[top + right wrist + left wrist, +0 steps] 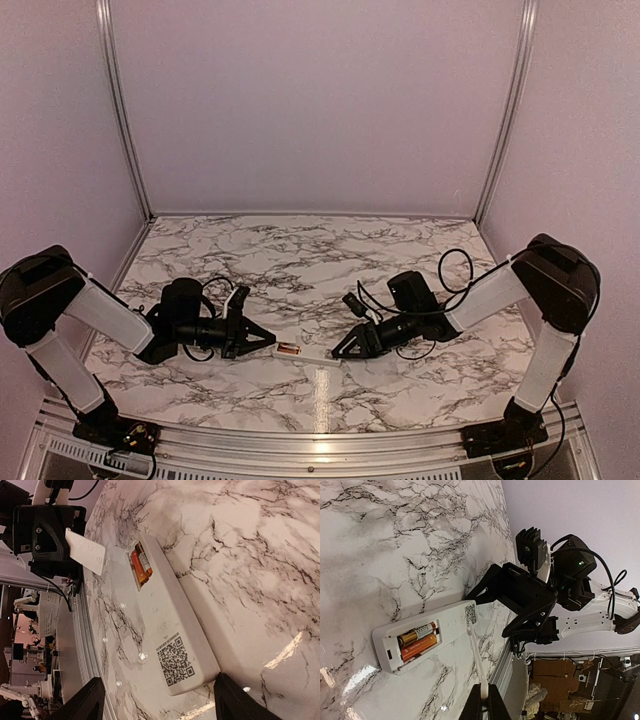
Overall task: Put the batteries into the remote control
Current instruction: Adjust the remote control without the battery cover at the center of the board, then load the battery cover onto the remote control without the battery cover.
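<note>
The white remote control (451, 622) lies face down on the marble table, its back compartment uncovered. Two orange-copper batteries (418, 640) sit side by side inside that compartment (141, 565). My left gripper (484, 696) is shut on a thin white battery cover (476, 661), held just beside the remote's battery end; the right wrist view shows the same cover (86, 552) hanging clear of the remote (170, 625). My right gripper (159, 682) stands open, one of its fingers (87, 700) touching the corner of the remote's QR-code end. In the top view both grippers (268, 341) (342, 352) face each other across the remote (305, 353).
The metal rail (320, 438) of the table's near edge runs in front of the remote. Black cables (455, 262) loop above the right arm. Lilac walls (320, 100) close in the back and both sides.
</note>
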Robot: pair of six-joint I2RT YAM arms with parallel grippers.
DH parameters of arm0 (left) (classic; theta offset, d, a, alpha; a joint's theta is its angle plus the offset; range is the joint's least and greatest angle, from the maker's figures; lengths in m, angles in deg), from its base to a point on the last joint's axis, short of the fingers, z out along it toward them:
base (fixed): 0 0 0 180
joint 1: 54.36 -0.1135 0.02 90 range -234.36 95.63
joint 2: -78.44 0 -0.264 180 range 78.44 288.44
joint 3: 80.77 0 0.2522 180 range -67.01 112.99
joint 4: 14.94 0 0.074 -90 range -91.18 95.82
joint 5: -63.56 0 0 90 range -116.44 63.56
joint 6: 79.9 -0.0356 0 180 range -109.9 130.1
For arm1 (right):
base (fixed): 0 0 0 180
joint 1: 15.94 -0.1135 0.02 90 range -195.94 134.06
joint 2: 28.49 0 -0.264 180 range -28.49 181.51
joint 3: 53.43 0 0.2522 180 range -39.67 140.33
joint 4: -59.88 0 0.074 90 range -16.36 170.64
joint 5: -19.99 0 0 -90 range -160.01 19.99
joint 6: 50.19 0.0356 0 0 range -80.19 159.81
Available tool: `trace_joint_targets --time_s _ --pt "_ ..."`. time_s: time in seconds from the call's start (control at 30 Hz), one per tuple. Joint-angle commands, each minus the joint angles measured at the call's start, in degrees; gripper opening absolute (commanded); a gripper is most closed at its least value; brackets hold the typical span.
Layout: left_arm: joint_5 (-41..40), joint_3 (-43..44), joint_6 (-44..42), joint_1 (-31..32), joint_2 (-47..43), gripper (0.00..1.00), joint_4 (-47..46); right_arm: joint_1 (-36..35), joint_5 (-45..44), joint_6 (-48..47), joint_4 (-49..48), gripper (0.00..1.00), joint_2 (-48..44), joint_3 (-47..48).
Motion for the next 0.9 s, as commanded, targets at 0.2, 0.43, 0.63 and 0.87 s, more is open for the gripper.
trace_joint_targets --time_s 0.2,0.43,0.63,0.87 --pt "1.8 7.5 -11.1 0.9 1.4 0.0 16.2 2.2 -1.8 -4.0 1.0 0.73 -5.7 0.3" --pt "3.4 11.7 -16.3 0.8 2.8 0.0 24.8 2.2 -7.4 -16.1 8.3 0.74 -10.0 3.0" --pt "3.8 13.9 -19.7 0.4 3.2 0.0 30.2 0.9 -10.0 -22.3 9.3 0.84 -12.8 4.6" --pt "4.0 14.9 -21.7 -0.6 3.4 0.0 32.7 -1.2 -13.7 -25.9 9.8 0.98 -13.5 6.2"
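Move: My left hand is still holding the battery cover. The remote's battery bay lies about 3 cm to its right, 2 cm ahead and 6 cm below, and the remote's QR-code end is some 13 cm to its right, level with it and 7 cm below. From my right hand the remote's middle is roughly 7 cm to the left, 1 cm ahead and 2 cm lower, its QR-code end between my open fingers with the front finger on its far corner. I free my right front finger from the remote's corner and lift that hand about 7 cm, drifting some 3 cm forward, rolling it 30 degrees front side up and spreading the fingers wider near the end. Meanwhile my left hand keeps its pinch on the battery cover, eases right and then sinks about 2.5 cm towards the bay, dipping its fingertips and turning slightly clockwise. ##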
